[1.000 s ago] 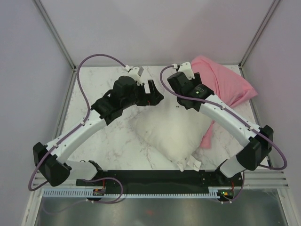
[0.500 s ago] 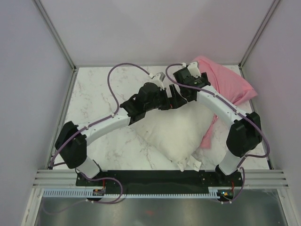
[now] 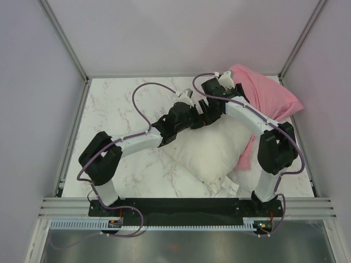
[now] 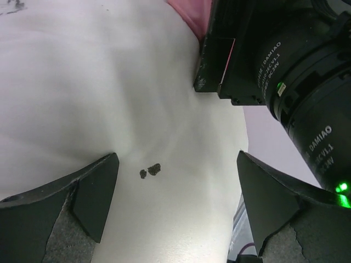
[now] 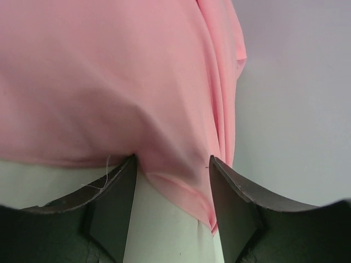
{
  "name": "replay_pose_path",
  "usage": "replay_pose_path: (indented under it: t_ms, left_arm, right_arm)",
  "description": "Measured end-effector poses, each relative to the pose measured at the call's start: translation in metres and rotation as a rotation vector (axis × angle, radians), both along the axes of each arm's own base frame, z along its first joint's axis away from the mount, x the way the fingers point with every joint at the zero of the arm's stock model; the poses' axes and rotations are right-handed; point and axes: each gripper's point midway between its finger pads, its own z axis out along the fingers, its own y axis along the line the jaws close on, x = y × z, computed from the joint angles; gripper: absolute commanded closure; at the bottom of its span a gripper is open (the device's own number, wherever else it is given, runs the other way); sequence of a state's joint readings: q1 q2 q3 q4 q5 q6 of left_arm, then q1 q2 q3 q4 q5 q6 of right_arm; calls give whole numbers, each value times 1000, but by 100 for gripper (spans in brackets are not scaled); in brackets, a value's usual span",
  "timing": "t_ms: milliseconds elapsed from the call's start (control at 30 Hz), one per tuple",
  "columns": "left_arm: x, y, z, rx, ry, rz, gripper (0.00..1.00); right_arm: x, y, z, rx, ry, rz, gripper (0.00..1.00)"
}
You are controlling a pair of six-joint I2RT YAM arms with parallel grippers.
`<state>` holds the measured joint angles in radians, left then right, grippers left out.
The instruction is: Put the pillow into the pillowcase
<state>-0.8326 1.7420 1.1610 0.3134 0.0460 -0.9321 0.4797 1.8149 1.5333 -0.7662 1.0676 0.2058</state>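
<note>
The white pillow (image 3: 211,150) lies in the middle of the table, its far end against the pink pillowcase (image 3: 269,98) at the back right. My left gripper (image 3: 207,113) presses down on the pillow's far end. In the left wrist view the left gripper (image 4: 176,156) is open, its jaws wide apart, with the pillow (image 4: 109,93) filling the gap and a strip of the pillowcase (image 4: 189,16) above. My right gripper (image 3: 222,93) is at the pillowcase's mouth. In the right wrist view the right gripper (image 5: 173,159) is open astride the pillowcase (image 5: 109,82) hem, which lies over the pillow (image 5: 164,224).
The marble table (image 3: 115,115) is walled by grey panels, with metal posts (image 3: 66,41) at the back corners. The right arm's dark wrist (image 4: 296,82) hangs close beside my left gripper. A purple cable (image 3: 140,101) loops over the left arm.
My left arm has swung right over the pillow until its gripper sits next to the right gripper. The right arm's elbow has folded inward. The pillow has shifted slightly toward the pillowcase.
</note>
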Motion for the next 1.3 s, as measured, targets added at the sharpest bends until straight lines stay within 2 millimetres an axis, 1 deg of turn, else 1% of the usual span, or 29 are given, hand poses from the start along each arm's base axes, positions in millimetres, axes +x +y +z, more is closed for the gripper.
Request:
replay_pose_path:
  t_ms: [67,167,200,300,367,467,500,533,600,667,733,800,900,1000,1067,1133,1233,1267,1300]
  left_arm:
    - [3,-1,-2,-10,-7,12,3]
    - [4,-3,-3,-30,-25,23,3]
    - [5,-3,-2,-38,-33,28,3]
    - [6,-3,-4,-55,-54,43,4]
    - [8,-2,-7,-61,-64,57,5]
    - [11,1,-13,-34,-86,84,4]
    - [13,2,-15,-17,-97,98,4]
    - [13,3,-16,-1,-109,108,3]
    - [16,3,-19,34,-124,121,2]
    - [21,2,-20,69,-139,132,2]
    - [27,0,-21,102,-146,140,2]
    - [30,1,-23,129,-149,146,2]
    - [32,4,-26,145,-148,146,2]
    - [35,7,-27,154,-147,152,2]
    - [37,10,-27,163,-153,157,2]
    - [39,12,-28,173,-159,159,2]
    - [40,17,-26,188,-168,162,2]
    - [39,19,-26,193,-171,164,2]
    - [38,21,-26,197,-174,167,2]
  right_arm:
    - [3,-7,1,-17,-17,-32,42]
    - [10,-18,1,-19,-35,-68,81]
    - [12,-22,1,-14,-45,-79,100]
    - [16,-29,3,2,-67,-100,100]
    - [19,-27,3,19,-69,-91,100]
    - [20,-8,1,98,-50,-2,100]
    - [17,0,4,133,-48,38,100]
    - [13,10,9,182,-49,85,100]
    - [3,31,25,298,-61,191,100]
    - [-12,51,47,420,-88,305,100]
    - [-29,62,68,514,-115,391,100]
    - [-44,67,77,586,-121,453,100]
    - [-60,67,73,613,-95,475,100]
    - [-65,65,65,602,-53,462,100]
    - [-71,69,59,625,-14,480,100]
    - [-75,79,56,671,-1,514,100]
    - [-88,90,44,744,34,550,100]
    - [-92,91,40,760,43,553,100]
    - [-94,93,35,775,48,553,97]
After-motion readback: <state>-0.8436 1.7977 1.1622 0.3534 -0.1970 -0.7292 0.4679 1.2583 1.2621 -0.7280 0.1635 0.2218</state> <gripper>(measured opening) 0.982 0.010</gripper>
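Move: The right hand's partly open fingers already straddle a fold at the pillowcase's edge, about 2 cm ahead, 3 cm to the right and 1 cm below. The pillow's middle lies roughly 20 cm back, 12 cm to the left and 10 cm below that hand; the pillowcase's trailing tail is some 24 cm back, 4 cm right and 15 cm down. For the left hand the pillow's middle is about 13 cm back, 3 cm right and 9 cm down, the edge fold 10 cm ahead and 19 cm right. The right fingers edge about 3 cm right and slightly forward, pinch the pillowcase's edge and shut on it, then haul it left and back about 12 cm each way towards the left hand, rising about 7 cm before sinking some 4, while the wrist rolls left side up about 45 degrees and swings counter-clockwise. The left hand, wide open against the pillow's far end, keeps on it and eases 4 cm forward and slightly down. ##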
